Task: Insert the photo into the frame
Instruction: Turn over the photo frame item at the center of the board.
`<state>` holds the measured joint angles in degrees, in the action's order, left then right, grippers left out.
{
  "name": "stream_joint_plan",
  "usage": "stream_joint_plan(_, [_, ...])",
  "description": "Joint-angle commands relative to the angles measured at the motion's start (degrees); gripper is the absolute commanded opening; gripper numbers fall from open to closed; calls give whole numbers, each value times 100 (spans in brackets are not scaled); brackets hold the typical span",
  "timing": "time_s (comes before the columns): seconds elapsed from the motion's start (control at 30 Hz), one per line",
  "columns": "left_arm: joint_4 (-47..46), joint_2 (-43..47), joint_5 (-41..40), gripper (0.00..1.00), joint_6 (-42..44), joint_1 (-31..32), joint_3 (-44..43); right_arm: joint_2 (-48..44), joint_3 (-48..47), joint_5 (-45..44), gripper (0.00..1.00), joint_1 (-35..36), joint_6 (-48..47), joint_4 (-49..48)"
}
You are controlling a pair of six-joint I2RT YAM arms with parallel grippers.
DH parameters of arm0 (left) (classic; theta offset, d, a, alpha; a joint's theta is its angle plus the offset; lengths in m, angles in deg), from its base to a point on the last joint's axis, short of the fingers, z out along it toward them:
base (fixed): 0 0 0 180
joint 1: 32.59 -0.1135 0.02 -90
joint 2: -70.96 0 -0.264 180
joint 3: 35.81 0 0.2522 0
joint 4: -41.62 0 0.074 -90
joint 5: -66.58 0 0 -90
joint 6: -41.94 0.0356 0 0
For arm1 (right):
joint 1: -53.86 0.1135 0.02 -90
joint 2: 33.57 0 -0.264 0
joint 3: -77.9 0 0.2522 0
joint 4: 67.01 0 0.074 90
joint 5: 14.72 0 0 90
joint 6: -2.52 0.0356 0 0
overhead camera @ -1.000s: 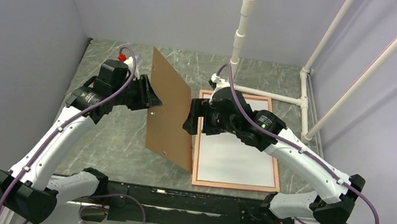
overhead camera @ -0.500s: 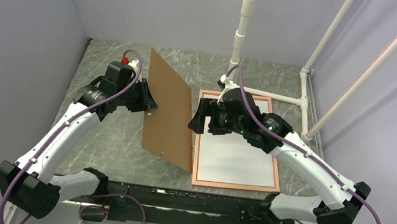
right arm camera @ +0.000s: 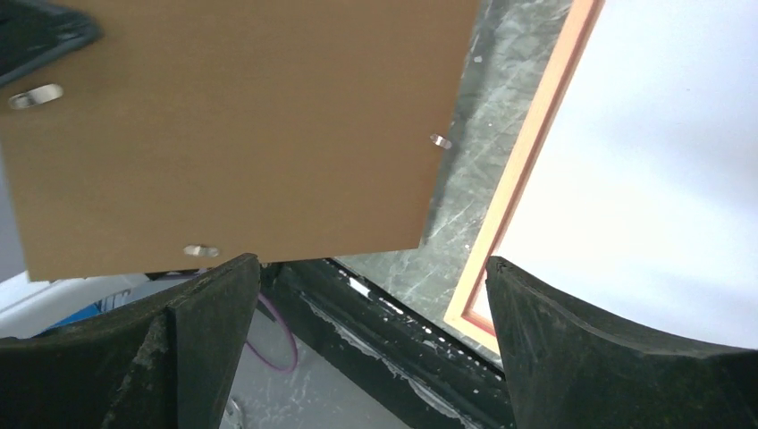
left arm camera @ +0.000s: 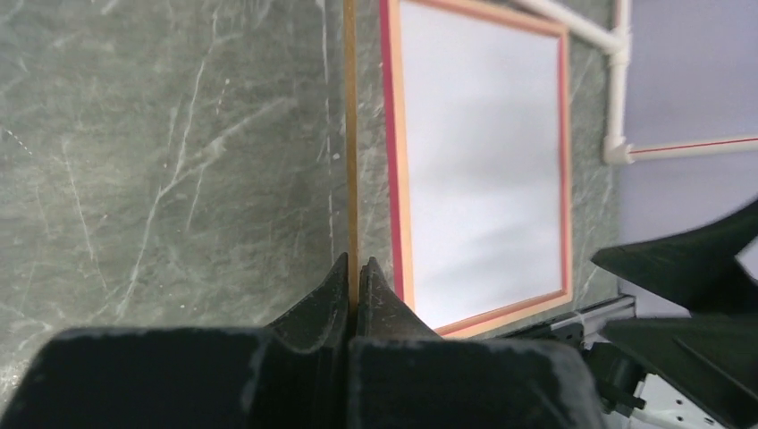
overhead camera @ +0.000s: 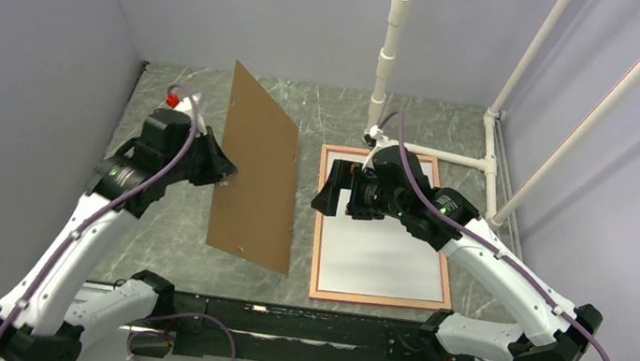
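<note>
The frame [overhead camera: 318, 237] with reddish-pink edges lies flat on the table's right half, also seen in the left wrist view [left arm camera: 393, 179] and the right wrist view [right arm camera: 527, 152]. Inside it lies the photo [overhead camera: 383, 246] [left arm camera: 483, 152] [right arm camera: 652, 179], white back up; its printed side is hidden. My left gripper [overhead camera: 225, 170] [left arm camera: 355, 264] is shut on the left edge of the brown backing board [overhead camera: 255, 181] [left arm camera: 350, 134] [right arm camera: 241, 125], holding it upright left of the frame. My right gripper [overhead camera: 326, 188] [right arm camera: 371, 264] is wide open and empty, hanging over the frame's upper left part, apart from the board.
A white pipe stand [overhead camera: 389, 49] rises at the back, with pipes [overhead camera: 489, 157] running along the right side. A black rail [overhead camera: 296, 324] lines the near edge of the grey marble table [overhead camera: 158, 233]. Purple-grey walls close in left and right.
The left gripper closed on the board and carried it left, away from the frame. The right gripper opened wider, came off the board and drew back to the right.
</note>
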<state>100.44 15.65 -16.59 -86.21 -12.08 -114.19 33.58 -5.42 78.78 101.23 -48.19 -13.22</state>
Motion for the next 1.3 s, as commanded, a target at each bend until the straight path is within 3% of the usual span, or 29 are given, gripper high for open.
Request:
stream_joint_plan(0.0, [-668, 779, -187, 0, -107, -1, -105, -330, 223, 176, 100, -253, 29, -303])
stream_joint_plan(0.37, [-1980, 1556, 1088, 0, -623, -3, 48, -1201, 580, 1236, 100, -1671, -631, -230])
stream_joint_plan(0.57, [-2981, 1833, 1764, 0, -869, -8, 319, -1550, 639, 2745, 99, -2861, -1030, -372])
stream_joint_plan(0.7, [-3738, 1857, 2399, 0, -1143, -3, 485, -1578, 1215, 4522, 99, -3583, -539, -1340])
stream_joint_plan(0.8, [-4380, 1889, 2771, 0, -1454, -3, 684, -1634, 1684, 5330, 99, -4010, 21, -2284])
stream_joint_plan(1.0, [-5426, 1834, 3150, 0, -2009, -7, 1042, -1723, 2070, 6104, 99, -4564, 964, -3767])
stream_joint_plan(1.13, [-5604, 1749, 3176, 0, -2141, -12, 1180, -1811, 2261, 6406, 93, -4568, 1833, -5119])
stream_joint_plan(1.27, [-5628, 1728, 3100, 0, -2135, -12, 1302, -1890, 2338, 6574, 91, -4569, 2337, -5806])
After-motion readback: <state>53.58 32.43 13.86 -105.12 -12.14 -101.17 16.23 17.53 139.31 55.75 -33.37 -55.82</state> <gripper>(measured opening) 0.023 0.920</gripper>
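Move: The left hand already pinches the upper left edge of the steeply hanging brown backboard, whose middle is about 7 cm to its right, level with it ahead, and 11 cm lower. The open right hand has that middle about 13 cm to its left, level ahead and 10 cm below. From the right hand, the photo frame lies roughly 13 cm to the right, about level ahead, on the table some 25 cm down; the white pipe corner is about 10 cm right and 19 cm farther out. Upward goes the left hand, about 16 cm, drawing back and to the right as it keeps its pinch and rolls and tips up strongly, bringing the backboard's low right side up. The wide-open right hand first swings some 10 cm right, out of the board's way, then rises about 8 cm while rolling roughly 40 degrees, left side up, ending with open fingers around the board's right edge. ##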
